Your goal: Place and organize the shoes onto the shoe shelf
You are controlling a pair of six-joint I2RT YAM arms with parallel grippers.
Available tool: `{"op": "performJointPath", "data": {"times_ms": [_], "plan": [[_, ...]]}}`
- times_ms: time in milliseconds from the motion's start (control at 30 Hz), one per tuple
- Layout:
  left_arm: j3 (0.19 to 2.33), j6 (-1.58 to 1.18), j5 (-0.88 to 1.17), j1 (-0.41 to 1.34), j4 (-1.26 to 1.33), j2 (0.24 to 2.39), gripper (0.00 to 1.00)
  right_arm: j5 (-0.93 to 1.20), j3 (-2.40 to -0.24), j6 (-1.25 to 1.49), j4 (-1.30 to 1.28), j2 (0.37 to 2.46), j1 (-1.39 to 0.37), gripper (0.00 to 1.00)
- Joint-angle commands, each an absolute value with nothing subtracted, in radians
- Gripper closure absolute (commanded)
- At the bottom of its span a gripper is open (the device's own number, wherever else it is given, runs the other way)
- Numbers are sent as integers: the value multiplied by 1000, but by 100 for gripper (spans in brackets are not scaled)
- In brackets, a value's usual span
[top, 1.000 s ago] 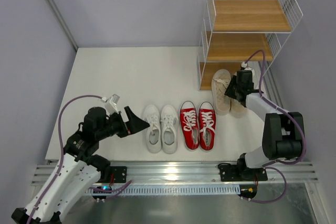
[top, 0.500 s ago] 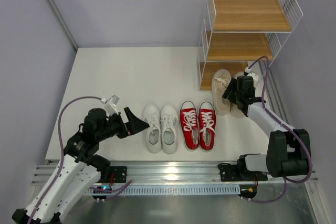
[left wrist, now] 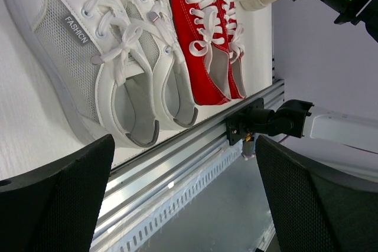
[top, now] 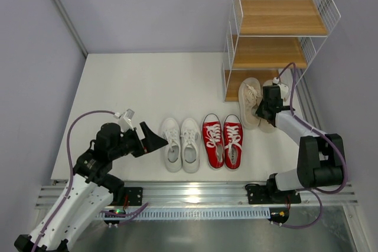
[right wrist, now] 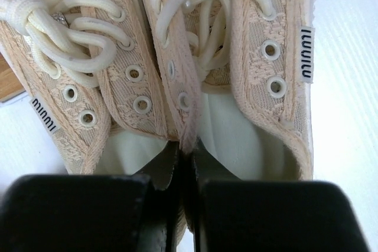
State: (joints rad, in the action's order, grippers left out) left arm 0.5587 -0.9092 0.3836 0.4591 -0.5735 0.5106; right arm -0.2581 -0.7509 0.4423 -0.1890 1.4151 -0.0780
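The beige shoes [top: 248, 100] lie side by side at the foot of the shoe shelf [top: 277, 26], toes at its lowest board. My right gripper [right wrist: 186, 156] is shut on the two touching inner collars of the left beige shoe [right wrist: 71, 92] and the right beige shoe [right wrist: 260, 57], pinching them together. In the top view the right gripper [top: 263, 109] covers much of the right beige shoe. The white shoes [top: 181, 143] and red shoes [top: 223, 140] stand in a row near the front edge. My left gripper [top: 155, 139] hangs open just left of the white pair [left wrist: 112, 57], holding nothing.
The shelf's upper two boards [top: 282, 17] are bare. An aluminium rail [top: 195, 193] runs along the table's front edge, and it also shows in the left wrist view as the rail [left wrist: 177, 157]. Grey walls close in on the left and the right.
The right gripper went from partly open to shut on the beige pair's inner collars, and its wrist shifted slightly toward the heels. The left arm has stayed still.
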Motion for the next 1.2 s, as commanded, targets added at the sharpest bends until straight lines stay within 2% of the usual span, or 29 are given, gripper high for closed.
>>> {"op": "performJointPath", "data": {"times_ms": [0,267,600,833,1167], "plan": [[557,-905,371,463,-551,491,0,-253,-732,443,-224,1411,-94,96],[542,-914,373,463,-525,495,0,-354,-664,390,-49,1241,-158,96],[538,-917,365,463,-531,472,0,-348,-690,299,218,1308,-167,96],[541,-916,359,463,-526,469,0,-302,-753,219,276,1362,-172,96],[540,-911,359,465,-505,497,0,-302,-750,150,279,1273,-219,96]]}}
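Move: Under the closed right hand, which already pinches the beige pair by its touching inner sides, the target is the rack's bottom deck: its middle is about 14 cm ahead, 3 cm left and 5 cm lower. The rack's left front foot stands some 5 cm ahead and 17 cm left; the red pair lies around 11 cm back and 18 cm left. From the idle left hand that deck is roughly 35 cm ahead, 46 cm right and 17 cm below. Keeping its pinch on both beige shoes, the right hand first eases back about 1.5 cm while rising slightly, then reverses and takes the pair about 5 cm forward onto the bottom deck, climbing to nearly 4 cm and drifting a little left. The wrist turns about 10 degrees counter-clockwise, raises the fingertips and dips its left side. ##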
